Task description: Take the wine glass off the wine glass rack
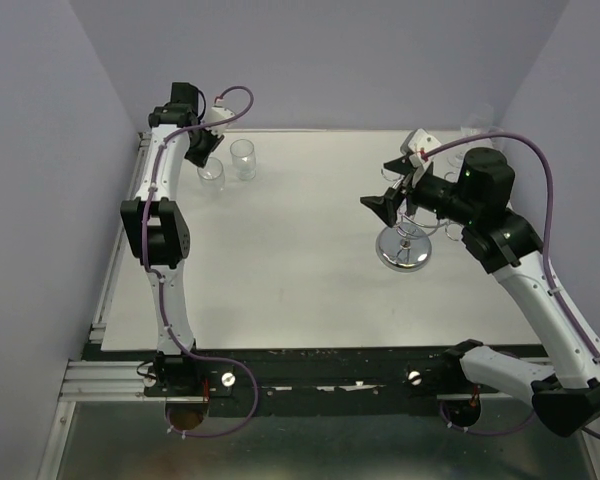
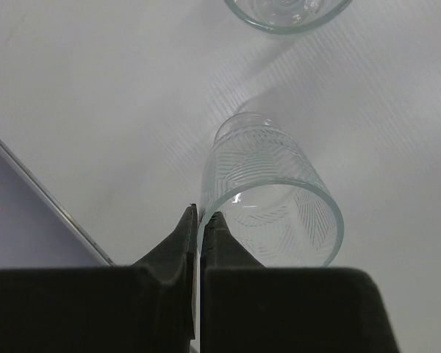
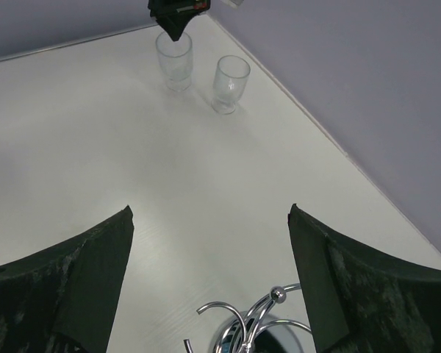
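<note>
The chrome wine glass rack [image 1: 404,246] stands on its mirror disc base at the right of the table. Its curled hook arms [image 3: 254,318] show low in the right wrist view, with no glass seen on them there. My right gripper [image 1: 391,190] hovers open and empty just above the rack, jaws wide apart [image 3: 211,213]. My left gripper [image 1: 207,156] is at the far left, shut [image 2: 201,214] on the rim of a clear etched wine glass [image 2: 268,197], which stands on the table [image 1: 212,172].
A second clear glass [image 1: 243,158] stands right beside the held one and also shows in the left wrist view [image 2: 287,10] and the right wrist view [image 3: 230,82]. The side wall and the table's metal edge rail [image 1: 130,190] run close by on the left.
</note>
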You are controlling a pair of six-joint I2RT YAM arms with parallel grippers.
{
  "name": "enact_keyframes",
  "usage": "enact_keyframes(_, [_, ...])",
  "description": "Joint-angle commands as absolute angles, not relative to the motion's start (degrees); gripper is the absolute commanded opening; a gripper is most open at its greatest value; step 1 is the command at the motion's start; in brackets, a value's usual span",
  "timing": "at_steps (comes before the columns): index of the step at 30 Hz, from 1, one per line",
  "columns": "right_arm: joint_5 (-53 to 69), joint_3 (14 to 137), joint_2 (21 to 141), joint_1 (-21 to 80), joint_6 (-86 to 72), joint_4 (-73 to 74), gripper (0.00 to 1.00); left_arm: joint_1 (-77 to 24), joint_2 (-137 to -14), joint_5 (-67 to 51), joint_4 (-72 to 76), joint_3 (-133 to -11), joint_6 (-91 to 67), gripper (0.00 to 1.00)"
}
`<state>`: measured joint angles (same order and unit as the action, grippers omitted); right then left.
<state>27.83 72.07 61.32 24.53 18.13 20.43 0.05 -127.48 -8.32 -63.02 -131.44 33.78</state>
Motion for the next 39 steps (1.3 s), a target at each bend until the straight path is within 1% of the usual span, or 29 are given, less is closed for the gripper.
enact_keyframes(1, [29.00, 71.72, 60.30, 23.03, 18.46, 20.48, 0.93, 1.84, -131.13, -10.10, -60.21, -136.13, 29.63, 0.00])
enact_keyframes(4, [29.18, 71.37, 59.94, 21.98, 18.20, 20.48, 0.93, 2.20, -132.71, -11.16, -59.86, -137.99, 28.39, 0.00])
enact_keyframes(12, [30.67, 70.31, 59.24, 18.72, 16.17, 20.48, 0.93, 2.46, -135.08, -12.48, -55.46, -138.42, 24.61, 0.00])
enact_keyframes(22, [29.71, 71.10, 58.97, 16.44, 16.79, 22.41, 0.94, 2.64, -139.39, -15.20, -52.56, -143.52, 20.66, 0.00])
enact_keyframes(30, [29.79, 71.19, 58.54, 14.50, 16.17, 23.64, 0.94, 2.55, -141.06, -13.80, -49.31, -144.14, 18.90, 0.00])
enact_keyframes(31, [29.79, 71.19, 58.54, 14.33, 16.08, 23.64, 0.94, 2.55, -141.06, -13.54, -48.87, -144.14, 18.72, 0.09])
enact_keyframes(32, [29.88, 71.19, 58.54, 14.07, 15.91, 23.64, 0.95, 2.55, -141.06, -13.36, -48.43, -144.14, 18.37, 0.23])
enact_keyframes(33, [29.97, 71.19, 58.54, 13.98, 15.73, 23.56, 0.95, 2.55, -140.98, -13.36, -48.08, -144.14, 18.20, 0.30])
enact_keyframes(34, [30.06, 71.19, 58.54, 13.80, 15.47, 23.55, 0.95, 2.55, -140.89, -13.36, -47.82, -144.14, 18.11, 0.36])
enact_keyframes(36, [30.15, 71.19, 58.89, 13.62, 15.12, 23.29, 0.95, 2.55, -140.80, -13.36, -47.29, -144.32, 17.93, 0.39])
enact_keyframes(39, [30.41, 71.28, 59.24, 13.54, 14.77, 22.94, 0.95, 2.46, -140.71, -13.36, -46.93, -144.49, 17.75, 0.40])
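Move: My left hand pinches the left rim of a wine glass that hangs tilted a few centimetres off the table, its middle about 3 cm right, 2 cm ahead and 6 cm below. The standing wine glass it goes beside is some 8 cm ahead, 11 cm right and 9 cm below. From my right hand that standing glass is roughly 30 cm ahead, 32 cm left and 30 cm below; the rack's middle is about 10 cm right, 2 cm back and 20 cm below. I lower the held glass about 3 cm with my left hand, then carry on forward, nearly 9 cm in all, twisting the wrist some 15 degrees so the glass comes upright just left of the standing one; at the end I open the fingers partway, one inside the rim and one outside. My wide-open, empty right hand backs off about 5 cm rightward, towards the rack. ##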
